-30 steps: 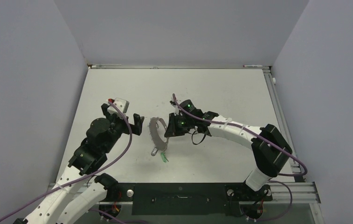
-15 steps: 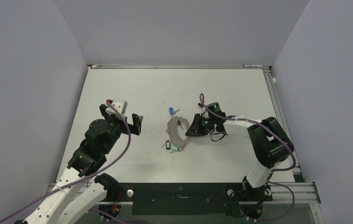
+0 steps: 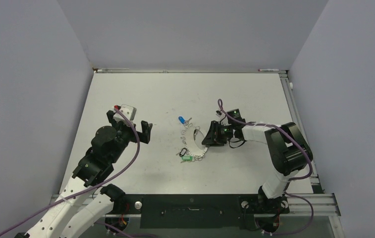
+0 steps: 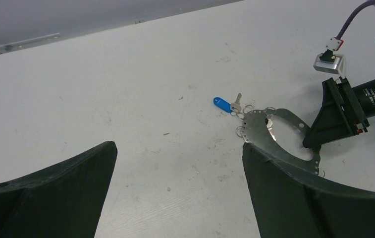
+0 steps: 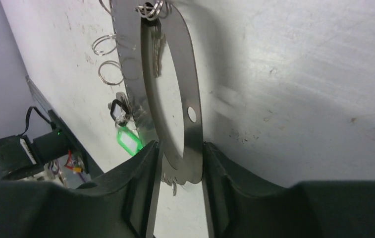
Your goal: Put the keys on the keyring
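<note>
The keyring (image 3: 192, 144), a wide silvery hoop with small rings strung along it, lies low on the table at the centre. My right gripper (image 3: 208, 137) is opening on its right side. In the right wrist view the hoop's band (image 5: 193, 94) sits between both fingers (image 5: 225, 183). The blue key (image 3: 181, 119) lies at the hoop's far end, touching it, and also shows in the left wrist view (image 4: 221, 103). The green key (image 3: 187, 158) lies at the hoop's near end and shows in the right wrist view (image 5: 129, 140). My left gripper (image 3: 146, 132) is open and empty, well left of the hoop.
A small black oval loop (image 3: 182, 151) lies beside the green key. Loose-looking split rings (image 5: 110, 73) hang off the hoop's edge. Grey walls close the table on three sides, with a metal rail (image 3: 190, 71) along the back.
My right gripper has moved right and down with the keyring, which went from standing tilted to lying low on the table. The blue key has come into view. The left arm has not moved.
</note>
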`<state>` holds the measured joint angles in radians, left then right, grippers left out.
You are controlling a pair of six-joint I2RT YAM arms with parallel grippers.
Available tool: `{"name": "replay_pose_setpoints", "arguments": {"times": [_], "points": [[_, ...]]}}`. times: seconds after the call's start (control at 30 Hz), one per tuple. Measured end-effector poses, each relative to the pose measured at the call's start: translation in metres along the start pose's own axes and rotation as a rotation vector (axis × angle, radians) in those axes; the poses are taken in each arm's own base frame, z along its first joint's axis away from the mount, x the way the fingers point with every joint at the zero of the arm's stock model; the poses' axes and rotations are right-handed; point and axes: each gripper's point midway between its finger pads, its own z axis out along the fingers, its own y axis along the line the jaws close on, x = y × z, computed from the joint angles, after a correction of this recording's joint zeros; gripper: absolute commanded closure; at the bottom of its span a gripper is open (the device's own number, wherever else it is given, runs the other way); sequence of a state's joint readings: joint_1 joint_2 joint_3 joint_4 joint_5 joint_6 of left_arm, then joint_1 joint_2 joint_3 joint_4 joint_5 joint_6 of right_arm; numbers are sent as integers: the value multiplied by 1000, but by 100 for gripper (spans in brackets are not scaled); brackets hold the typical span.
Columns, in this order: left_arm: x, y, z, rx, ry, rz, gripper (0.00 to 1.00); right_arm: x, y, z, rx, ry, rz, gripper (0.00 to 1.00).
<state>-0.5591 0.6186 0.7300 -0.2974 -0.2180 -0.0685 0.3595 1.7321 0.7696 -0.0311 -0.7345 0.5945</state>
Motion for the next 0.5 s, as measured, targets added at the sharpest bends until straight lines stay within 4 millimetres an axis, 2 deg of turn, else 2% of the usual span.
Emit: {"name": "replay_pose_setpoints", "arguments": {"times": [0.13,0.27,0.37,0.5], "points": [[1,-1,1,4,4,2,4,-13,5,-5,27,-39,-29,40],[1,-1,1,3,7,1,4,-28,-2,-14,115,-106,-46,20],[1,0,2,2,6,1,4,-40,-14,-25,224,-174,-54,19],[1,0,1,3,6,1,4,-43,-35,-42,378,-225,-52,18]]}}
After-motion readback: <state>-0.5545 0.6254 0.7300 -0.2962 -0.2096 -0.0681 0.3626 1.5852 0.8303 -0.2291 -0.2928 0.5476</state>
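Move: The keyring's large ringed plate reaches the right fingers with its near rim; its middle lies about 5 cm left of that hand, some 1 cm ahead and 2 cm below. The blue tag with its key is about 10 cm left and 11 cm farther out than the right hand, the black tag about 9 cm left and 3 cm back, the green tag about 8 cm left and 6 cm back. From the left hand, the plate lies about 19 cm right, straight ahead 0 cm, some 26 cm below. Let the right fingers go on opening, from barely apart to nearly wide, so that they come free of the plate's right rim. Draw the hand off first forward and slightly up, then mostly to the right, some 4 cm forward and 5 cm right in all, while the wrist tips the fingers about 20 degrees more steeply down. ##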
